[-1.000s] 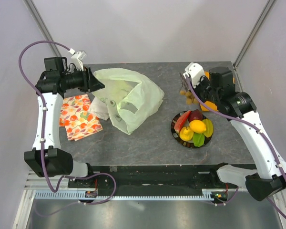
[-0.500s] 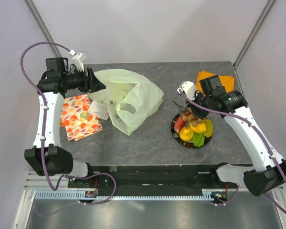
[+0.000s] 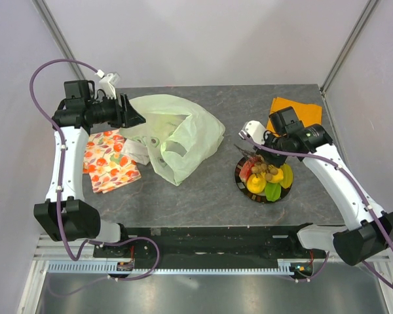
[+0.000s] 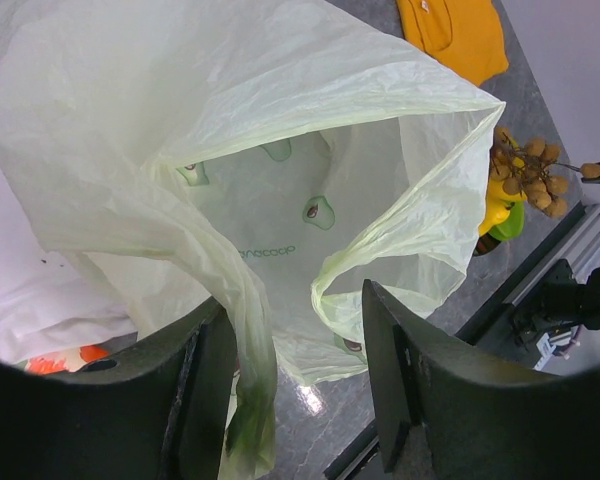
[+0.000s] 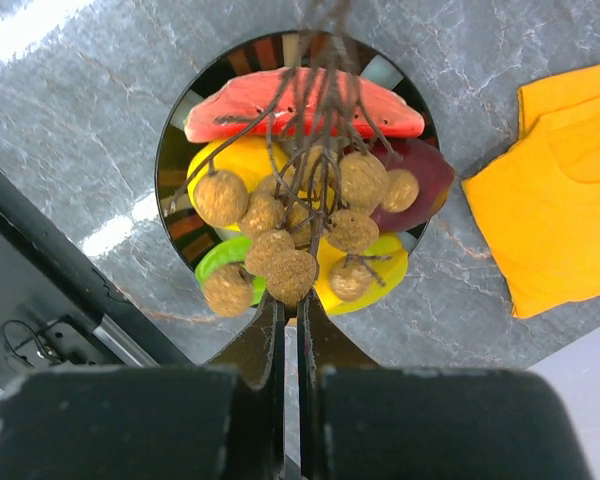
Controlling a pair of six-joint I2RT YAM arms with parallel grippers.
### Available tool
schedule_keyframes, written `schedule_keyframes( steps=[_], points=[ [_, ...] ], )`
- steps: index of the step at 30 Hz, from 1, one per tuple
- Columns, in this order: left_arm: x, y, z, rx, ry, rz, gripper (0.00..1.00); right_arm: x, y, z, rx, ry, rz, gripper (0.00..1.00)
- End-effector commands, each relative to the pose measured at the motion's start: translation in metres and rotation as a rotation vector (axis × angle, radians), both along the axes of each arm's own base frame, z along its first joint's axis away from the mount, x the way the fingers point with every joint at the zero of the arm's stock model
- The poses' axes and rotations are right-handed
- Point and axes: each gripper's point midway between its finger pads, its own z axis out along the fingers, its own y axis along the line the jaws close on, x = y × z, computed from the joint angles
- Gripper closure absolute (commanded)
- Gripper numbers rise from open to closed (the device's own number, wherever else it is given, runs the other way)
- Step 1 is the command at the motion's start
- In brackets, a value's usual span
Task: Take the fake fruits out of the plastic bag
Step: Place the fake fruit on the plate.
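Note:
The pale green plastic bag (image 3: 177,137) lies open at the back left, and no fruit shows inside it in the left wrist view (image 4: 230,120). My left gripper (image 3: 135,117) is at the bag's left rim. Its jaws stand wide apart (image 4: 295,312) and bag film drapes along the left finger. My right gripper (image 3: 267,156) is shut (image 5: 290,300) on the brown grape bunch (image 5: 300,235), held just over the black plate (image 5: 170,160). The plate holds a red slice (image 5: 280,100) and yellow (image 5: 235,160), green (image 5: 215,258) and dark red (image 5: 430,175) pieces.
A fruit-printed cloth (image 3: 108,160) and a white cloth (image 3: 136,152) lie left of the bag. An orange cloth (image 3: 301,108) lies at the back right, behind the plate (image 3: 238,175). The table's near edge has a black rail.
My right arm has carried the grape bunch from the back right, forward and down, to over the plate. The left arm and the bag have hardly moved.

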Motion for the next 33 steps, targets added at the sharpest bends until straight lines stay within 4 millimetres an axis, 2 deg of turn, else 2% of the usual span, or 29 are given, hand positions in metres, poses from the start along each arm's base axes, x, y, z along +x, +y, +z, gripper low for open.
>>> schedule_keyframes(
  steps=[1, 6, 8, 14, 23, 29, 30, 33],
  points=[
    [0.003, -0.001, 0.007, -0.016, -0.025, 0.008, 0.42, -0.004, -0.005, 0.003, -0.037, -0.041, 0.050, 0.98],
    [0.002, -0.002, 0.006, -0.020, -0.021, 0.004, 0.42, 0.007, -0.006, 0.022, -0.063, -0.141, 0.126, 1.00],
    [0.003, -0.003, 0.005, -0.025, -0.018, 0.000, 0.42, 0.000, -0.006, 0.019, -0.075, -0.111, 0.164, 0.99],
    [0.002, -0.003, 0.006, -0.029, -0.021, 0.000, 0.42, -0.014, 0.003, 0.008, -0.073, -0.087, 0.258, 0.87],
    [-0.001, -0.004, 0.005, -0.027, -0.024, -0.005, 0.42, -0.013, 0.014, -0.011, -0.107, -0.063, 0.288, 0.82],
    [0.000, -0.003, 0.006, -0.030, -0.023, -0.005, 0.42, -0.012, 0.014, -0.020, -0.123, -0.055, 0.284, 0.68],
    [0.001, -0.004, 0.005, -0.031, -0.023, -0.008, 0.42, -0.012, 0.013, -0.021, -0.125, -0.057, 0.279, 0.61],
    [0.001, -0.004, 0.004, -0.033, -0.021, -0.011, 0.42, -0.010, 0.013, -0.021, -0.128, -0.062, 0.272, 0.57]
  ],
)
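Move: The plate I am filling has its centre roughly 2 cm ahead and 3 cm left of my right hand, some 15 cm below; the bunch of brown fruits still hangs from these fingers. On the plate, the watermelon slice is about 5 cm ahead and 8 cm left of this hand, the apple 8 cm ahead and 2 cm left, the green fruit 3 cm back, straight below sideways. From my left hand the plate lies some 38 cm right, 7 cm back and 24 cm lower. With my right hand I swing the bunch over the plate, turning the wrist about 15 degrees counter-clockwise and easing back and a little left. Then I sink about 3 cm towards the piled fruits while my shut fingers spread to nearly half open, letting go of the bunch. ##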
